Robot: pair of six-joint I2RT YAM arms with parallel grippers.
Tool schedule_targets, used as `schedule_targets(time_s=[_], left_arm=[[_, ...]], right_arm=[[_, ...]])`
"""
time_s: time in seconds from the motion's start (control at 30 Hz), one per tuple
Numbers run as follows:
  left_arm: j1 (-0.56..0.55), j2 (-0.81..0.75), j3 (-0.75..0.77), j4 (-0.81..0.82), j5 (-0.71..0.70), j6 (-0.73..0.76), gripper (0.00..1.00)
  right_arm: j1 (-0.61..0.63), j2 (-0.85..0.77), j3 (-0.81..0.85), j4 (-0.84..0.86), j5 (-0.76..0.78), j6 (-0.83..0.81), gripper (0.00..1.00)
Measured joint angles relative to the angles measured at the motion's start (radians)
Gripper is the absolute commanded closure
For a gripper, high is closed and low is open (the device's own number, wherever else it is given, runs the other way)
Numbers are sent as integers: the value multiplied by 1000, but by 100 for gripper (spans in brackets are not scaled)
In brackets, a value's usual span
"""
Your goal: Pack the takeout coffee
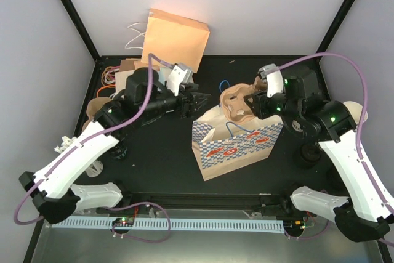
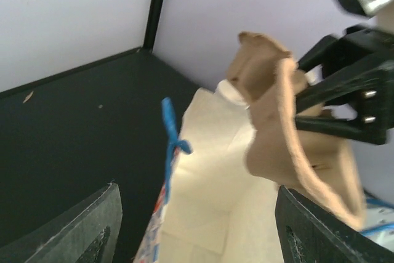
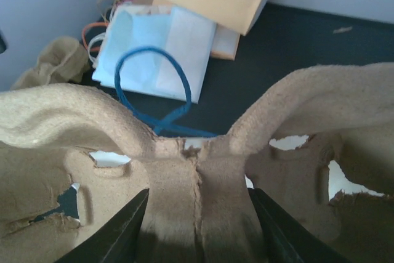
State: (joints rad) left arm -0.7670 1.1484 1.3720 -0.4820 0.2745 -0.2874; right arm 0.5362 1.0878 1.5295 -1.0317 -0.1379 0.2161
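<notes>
The blue-checked paper bag (image 1: 237, 146) stands open in the middle of the table. Over its mouth hangs a brown pulp cup carrier (image 1: 236, 100), with my right gripper (image 3: 198, 214) shut on its centre rib (image 3: 198, 183). My left gripper (image 1: 196, 100) is open just left of the bag's top edge, and its fingers (image 2: 80, 226) straddle the bag's cream inside (image 2: 215, 170). The takeout coffee is not clearly in view. A whitish rounded edge (image 2: 229, 92) peeks from behind the carrier (image 2: 289, 152), and I cannot tell whether it is the cup.
A plain brown bag (image 1: 175, 38) leans on the back wall. Flat bags with string handles (image 1: 123, 72) lie at the back left, white and pale blue in the right wrist view (image 3: 160, 47). More pulp carriers (image 1: 98, 106) sit at the left edge.
</notes>
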Motion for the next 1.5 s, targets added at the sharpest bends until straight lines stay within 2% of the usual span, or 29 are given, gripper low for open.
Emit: schedule_targets(time_s=[0.17, 0.47, 0.73, 0.83, 1.0, 1.3, 1.5], left_arm=[[39, 92, 5, -64, 37, 95, 36], [92, 194, -41, -66, 224, 168, 36], [92, 276, -24, -87, 290, 233, 50], [92, 311, -2, -116, 293, 257, 62], [92, 337, 29, -158, 277, 283, 97], [77, 327, 72, -185, 210, 310, 98], [62, 298, 98, -187, 165, 292, 98]], right_arm=[[0, 21, 0, -70, -31, 5, 58], [0, 76, 1, -78, -117, 52, 58], [0, 80, -43, -88, -120, 59, 58], [0, 80, -64, -92, -119, 60, 58], [0, 80, -81, -95, -115, 60, 58], [0, 80, -145, -93, -96, 56, 59], [27, 79, -163, -91, -24, 55, 60]])
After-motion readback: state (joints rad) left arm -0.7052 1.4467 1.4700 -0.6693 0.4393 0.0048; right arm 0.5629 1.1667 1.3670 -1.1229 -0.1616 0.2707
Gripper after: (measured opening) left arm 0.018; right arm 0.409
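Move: The bag's far rim, near its left end, lies about 3 cm ahead of the open left hand, 4 cm right and 13 below; the far blue handle is some 6 ahead, 7 right, 7 below. For the right hand, already holding the cup carrier, the bag's mouth is about 2 cm back, 3 left and 10 below, with the near handle roughly 6 back, 4 left, 8 below. Left sinks about 14 cm, pinches the bag's far rim, lifts slightly; right lowers its held carrier 10 cm inside. ##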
